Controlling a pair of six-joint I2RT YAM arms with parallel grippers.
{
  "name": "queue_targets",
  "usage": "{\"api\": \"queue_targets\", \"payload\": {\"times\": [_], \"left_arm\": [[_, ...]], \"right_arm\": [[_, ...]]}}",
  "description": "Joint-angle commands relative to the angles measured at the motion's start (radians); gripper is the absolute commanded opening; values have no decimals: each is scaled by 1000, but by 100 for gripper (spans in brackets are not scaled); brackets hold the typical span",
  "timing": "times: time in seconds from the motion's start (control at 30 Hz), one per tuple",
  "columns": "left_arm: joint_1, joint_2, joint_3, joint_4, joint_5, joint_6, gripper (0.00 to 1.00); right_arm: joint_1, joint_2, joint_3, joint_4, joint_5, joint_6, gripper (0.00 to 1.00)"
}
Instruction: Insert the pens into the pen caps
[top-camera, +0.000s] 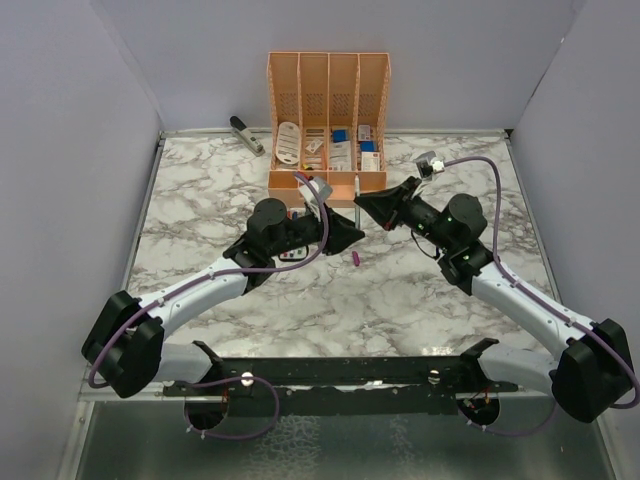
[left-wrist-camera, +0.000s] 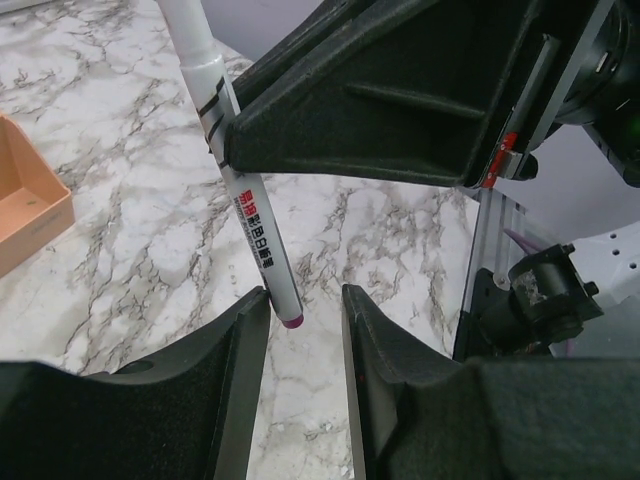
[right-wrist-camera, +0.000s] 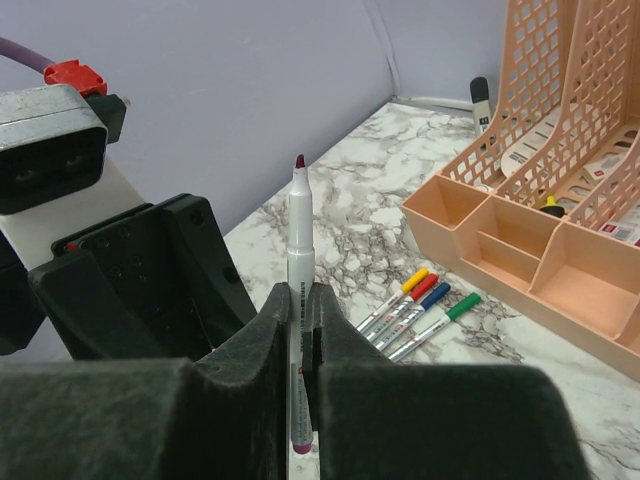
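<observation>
My right gripper (right-wrist-camera: 303, 300) is shut on a whitish-grey pen (right-wrist-camera: 300, 230), held upright with its dark purple tip (right-wrist-camera: 299, 162) uncapped at the top. In the left wrist view the same pen (left-wrist-camera: 255, 235) slants down from the right gripper's fingers (left-wrist-camera: 380, 110), and its purple butt end (left-wrist-camera: 291, 320) hangs just at my left gripper's (left-wrist-camera: 305, 293) fingertips. That left gripper is open and holds nothing. A purple pen cap (top-camera: 356, 259) lies on the marble below the two grippers (top-camera: 345, 235), (top-camera: 365, 205). Several capped pens (right-wrist-camera: 415, 300) with yellow, red, blue and green caps lie side by side.
The orange organiser (top-camera: 328, 120) stands at the back centre, its low front tray (right-wrist-camera: 520, 250) close to the capped pens. A thick white marker with a black cap lies at the back left. Purple-grey walls enclose the marble table (top-camera: 200, 200) on three sides.
</observation>
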Motion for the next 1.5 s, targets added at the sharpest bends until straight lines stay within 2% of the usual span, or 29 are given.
{"api": "queue_targets", "payload": {"times": [0.0,0.4,1.07,1.27,1.37,1.47], "left_arm": [[7,1,35,71,53,-15,38],[16,-2,29,86,4,-32,38],[21,17,24,117,-9,-55,31],[24,11,11,141,-36,-71,16],[30,5,6,148,-45,-74,1],[40,-2,-3,148,-55,-76,0]], "right_arm": [[1,-5,0,41,-49,16,1],[1,-10,-13,54,-81,51,2],[2,6,-32,97,-116,88,2],[1,10,-31,86,-113,85,2],[1,11,-33,76,-108,82,2],[1,11,-29,63,-101,77,2]]}}
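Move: The right hand already holds the pen upright, tip up. The pen's middle lies about 3 cm ahead of the left hand, 1 cm to its right and 6 cm above; its bottom end is beside the left's open fingers. Those left fingertips are some 3 cm back, 1 cm left and 5 cm below the right hand. From the left hand, the magenta cap is roughly 13 cm ahead, 1 cm right and 22 cm down; the capped pens are about 19 cm ahead, 13 cm left. The left fingers close from a half-open gap and pinch the pen's lower end near the finish, while the right keeps its grip higher up. Before that the two hands ease together: the right brings the pen back about 1.5 cm and slightly left, turning some 5 degrees counter-clockwise; the left rises about 1.5 cm, dips briefly midway, and edges forward about as far. ##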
